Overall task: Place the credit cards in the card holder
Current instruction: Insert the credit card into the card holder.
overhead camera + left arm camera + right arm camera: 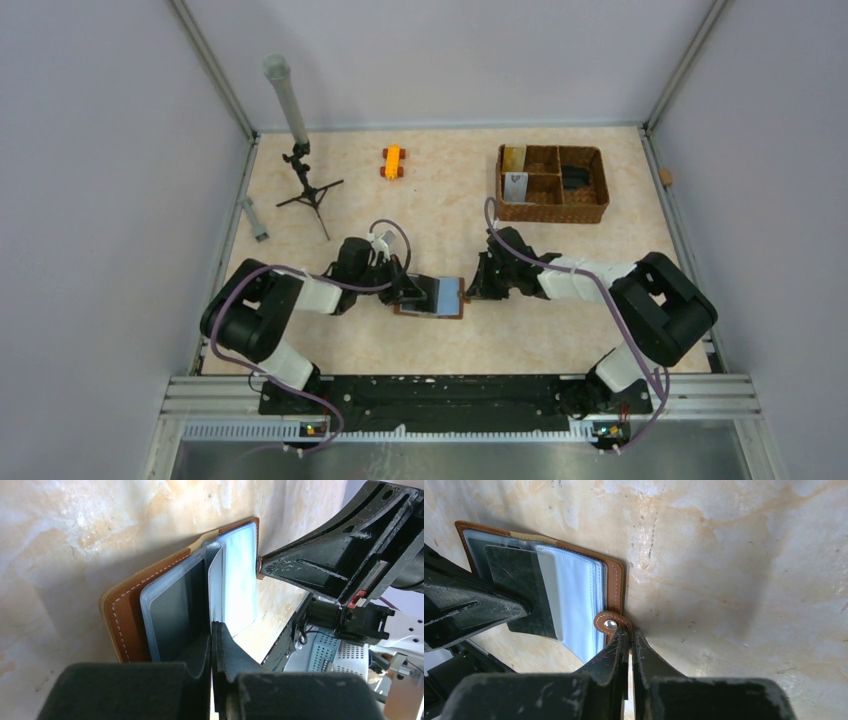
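Note:
The brown leather card holder [447, 295] lies open on the table between both arms, its pale blue pockets [579, 595] facing up. My left gripper [214, 627] is shut on a thin dark grey card [519, 580], which stands on edge over the holder's [127, 615] left pocket. From the right, my right gripper [630, 630] is shut on the holder's [615, 580] outer edge, right by the snap tab [610, 624]. More credit cards, a gold one [513, 157] and a silver one [516, 187], sit in the woven basket.
The brown woven basket [553, 213] stands at the back right, with a dark item [573, 178] in one compartment. An orange toy [392, 161] and a small tripod holding a grey tube [300, 170] stand at the back left. Grey walls enclose the table.

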Controlling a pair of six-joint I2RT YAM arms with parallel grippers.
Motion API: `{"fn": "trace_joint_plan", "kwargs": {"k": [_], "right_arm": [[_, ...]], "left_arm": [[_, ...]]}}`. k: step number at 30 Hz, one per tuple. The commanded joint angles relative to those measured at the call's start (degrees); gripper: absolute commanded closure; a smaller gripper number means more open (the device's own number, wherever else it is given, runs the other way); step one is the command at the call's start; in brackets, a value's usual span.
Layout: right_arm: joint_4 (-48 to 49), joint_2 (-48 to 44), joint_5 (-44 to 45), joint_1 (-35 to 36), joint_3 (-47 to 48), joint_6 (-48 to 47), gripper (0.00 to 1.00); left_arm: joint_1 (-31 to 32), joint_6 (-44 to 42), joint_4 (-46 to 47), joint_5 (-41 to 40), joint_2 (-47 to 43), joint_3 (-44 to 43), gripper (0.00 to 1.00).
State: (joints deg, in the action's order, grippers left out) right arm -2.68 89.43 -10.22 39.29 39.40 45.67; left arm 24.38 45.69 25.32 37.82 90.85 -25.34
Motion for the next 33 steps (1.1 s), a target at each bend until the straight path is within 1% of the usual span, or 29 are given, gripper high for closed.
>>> {"fn": "trace_joint_plan", "kwargs": {"k": [1, 7, 8, 11, 13, 16, 19, 22, 26, 29, 33], "right_arm": [[-3.02, 2.42, 2.04, 2.06, 0.41, -0.06, 1.0], [-3.02, 2.51, 2.21, 2.29, 0.42, -0.17, 1.0], [-3.02, 2.51, 2.26, 2.3, 0.48, -0.11, 1.0], [-3.15, 2.34, 2.45, 2.31, 0.57, -0.14, 1.0], [-3.41, 2.17, 2.72, 2.34, 0.67, -0.28, 1.0], [-3.69, 1.98, 3.13, 2.37, 0.77, -0.43, 1.0], [-3.65, 1.97, 3.23, 2.38, 0.69, -0.41, 1.0], [-3.48, 1.98, 3.25, 2.39, 0.51, -0.48, 1.0], [-3.38, 1.98, 3.27, 2.37, 0.42, -0.47, 1.0], [-3.36, 1.98, 3.27, 2.37, 0.42, -0.47, 1.0], [-3.23, 1.98, 3.36, 2.37, 0.34, -0.49, 1.0]], "left_arm": [[1.26, 3.51, 3.07, -5.27, -0.6, 3.12, 1.0], [2.2, 4.91, 4.34, -5.92, -0.59, 3.81, 1.0], [2.36, 4.93, 4.26, -5.9, -0.65, 3.79, 0.98], [2.37, 2.97, -0.21, -7.12, -1.89, 2.69, 0.83], [2.42, 0.2, -5.88, -9.27, -4.05, 0.98, 0.73], [2.4, -3.57, -13.98, -12.6, -7.39, -2.15, 0.61], [2.43, -6.2, -19.8, -14.98, -9.38, -4.06, 0.53], [2.35, -7.36, -22.7, -15.78, -10.63, -4.66, 0.47], [2.5, -7.07, -22.85, -14.96, -11.17, -4.3, 0.46], [2.83, -5.45, -20.04, -13.0, -10.19, -3.75, 0.49], [4.33, -4.05, -17.65, -12.33, -7.73, -4.18, 0.52]]}}
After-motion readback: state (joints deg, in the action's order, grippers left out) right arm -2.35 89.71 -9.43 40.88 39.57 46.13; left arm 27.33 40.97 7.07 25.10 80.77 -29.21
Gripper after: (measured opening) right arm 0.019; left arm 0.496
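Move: From the left gripper, which has hold of the black credit card's raised edge, the clear pocket the card is going into has its middle about 2 cm right, level fore and aft, and 2 cm below. The blue sleeve lies about 6 cm right of the same hand, and the snap strap about 10 cm right, both 2-3 cm lower. From the right gripper, pinching that strap, the pocket lies roughly 8 cm left. Ease the left gripper barely half a centimetre right and back with the card, then open its fingers to about half and let go. Draw it off the card holder about 2 cm left and a good 1 cm up, tipping the fingertips some 10 degrees further down. Keep the strap pinched in the right gripper. ##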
